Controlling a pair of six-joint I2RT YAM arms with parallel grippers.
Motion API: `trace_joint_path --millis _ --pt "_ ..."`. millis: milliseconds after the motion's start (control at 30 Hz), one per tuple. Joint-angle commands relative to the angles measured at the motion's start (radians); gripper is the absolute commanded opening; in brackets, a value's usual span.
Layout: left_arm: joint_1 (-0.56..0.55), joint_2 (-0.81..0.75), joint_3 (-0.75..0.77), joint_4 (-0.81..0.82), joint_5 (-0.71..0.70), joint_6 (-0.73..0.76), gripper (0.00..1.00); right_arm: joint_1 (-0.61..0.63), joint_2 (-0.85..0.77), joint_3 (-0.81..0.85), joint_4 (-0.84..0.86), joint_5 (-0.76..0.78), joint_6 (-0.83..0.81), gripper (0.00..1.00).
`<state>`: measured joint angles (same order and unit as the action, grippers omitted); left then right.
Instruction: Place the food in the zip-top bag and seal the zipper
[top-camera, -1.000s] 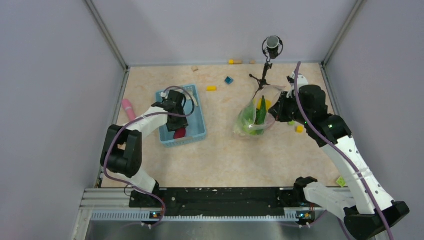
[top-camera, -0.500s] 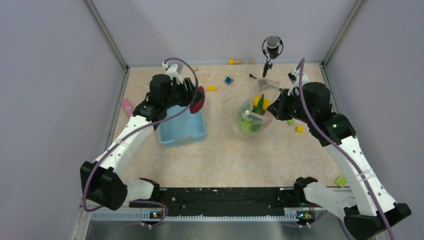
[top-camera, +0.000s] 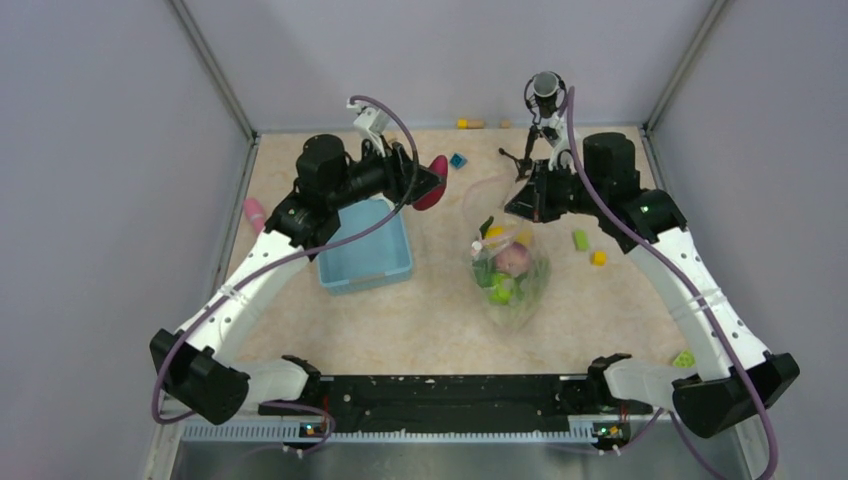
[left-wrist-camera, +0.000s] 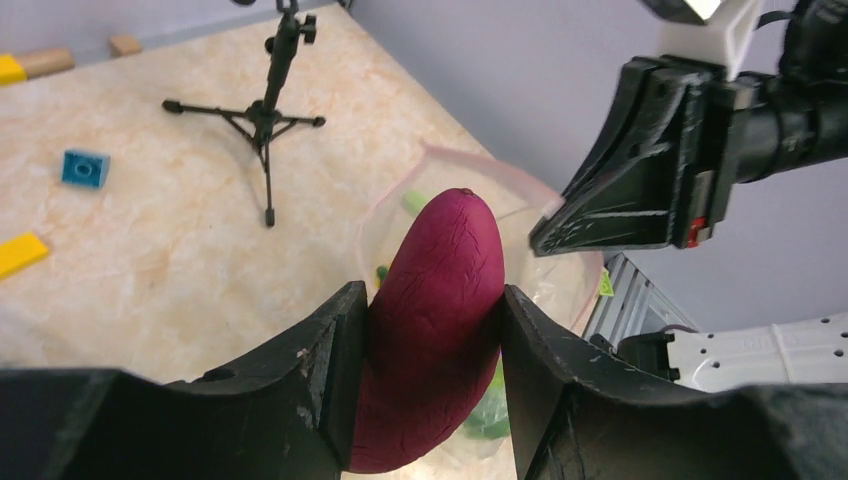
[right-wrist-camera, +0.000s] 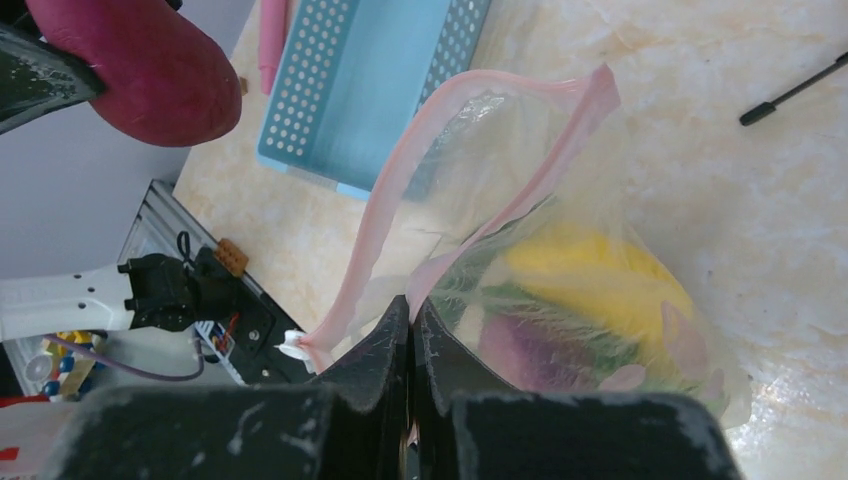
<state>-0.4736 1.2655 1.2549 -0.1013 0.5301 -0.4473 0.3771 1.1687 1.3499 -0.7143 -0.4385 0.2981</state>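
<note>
My left gripper (top-camera: 425, 180) is shut on the red-purple food piece (top-camera: 433, 182), held in the air left of the bag; in the left wrist view the piece (left-wrist-camera: 435, 320) sits between both fingers. My right gripper (top-camera: 520, 205) is shut on the pink-red zipper (right-wrist-camera: 460, 190) and holds the clear zip-top bag (top-camera: 510, 275) lifted, hanging with its mouth open. Inside the bag are the yellow citrus (right-wrist-camera: 590, 275), green lettuce and a purple piece (right-wrist-camera: 520, 350). The open mouth (left-wrist-camera: 470, 185) lies just beyond the held piece.
The light blue basket (top-camera: 365, 250) stands on the left. A pink stick (top-camera: 253, 213) lies by the left wall. A black tripod (top-camera: 535, 130) stands at the back. Small coloured blocks (top-camera: 590, 250) lie scattered to the right and back.
My left arm rose out of the basket with the red-purple piece and carried it right, toward the bag. My right gripper lifted the bag's mouth, so the bag now hangs lower and nearer.
</note>
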Motion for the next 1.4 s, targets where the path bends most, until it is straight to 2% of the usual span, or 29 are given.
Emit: trace_joint_path --millis 0,167,333,700,1033,1167,1300,1367 --pt "-0.057 -0.03 0.048 0.092 -0.073 0.021 0.0 -0.004 -0.005 0.048 0.106 -0.09 0.007 0.0" --pt "-0.116 0.021 0.032 0.213 -0.084 -0.009 0.0 -0.004 -0.023 -0.002 0.154 -0.122 0.026 0.0" --pt "-0.15 0.092 0.039 0.306 -0.154 -0.083 0.0 -0.004 -0.046 -0.039 0.164 -0.126 0.036 0.0" --pt "-0.246 0.174 -0.004 0.411 -0.264 -0.177 0.0 -0.004 -0.071 -0.101 0.207 -0.089 0.072 0.0" --pt "-0.28 0.204 0.017 0.39 -0.323 -0.18 0.0 -0.004 -0.114 -0.133 0.218 -0.081 0.084 0.0" --pt "-0.292 0.191 -0.034 0.349 -0.347 -0.181 0.0 -0.004 -0.132 -0.143 0.218 -0.061 0.09 0.0" --pt "-0.302 0.156 -0.084 0.333 -0.355 -0.177 0.13 -0.004 -0.148 -0.159 0.218 -0.019 0.096 0.0" --pt "-0.306 0.143 -0.09 0.311 -0.349 -0.17 0.24 -0.004 -0.155 -0.162 0.22 -0.013 0.096 0.0"
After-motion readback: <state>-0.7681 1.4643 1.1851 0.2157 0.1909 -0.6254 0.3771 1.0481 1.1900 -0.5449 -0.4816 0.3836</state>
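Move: The left gripper already holds the sweet potato up in the air; the bag's open mouth is about 11 cm to its right, 2 cm back and some 7 cm lower. The yellow squash in the bag is roughly 14 cm right, level fore and aft, 16 cm below. The blue basket lies about 14 cm left, 6 cm ahead, 33 cm down. From the right gripper, shut on the rim, the mouth's middle is 4 cm left, 1 cm ahead and slightly lower. Carry the sweet potato about 10 cm to the right with the left gripper, over to the bag's mouth. Lift it a couple of centimetres at first, ease back to the starting height on the way, then sink roughly 4 cm into the opening beside the right fingers, grip unchanged. Keep the right gripper pinching the rim, rolling it slightly and letting it drift back a centimetre or so. ##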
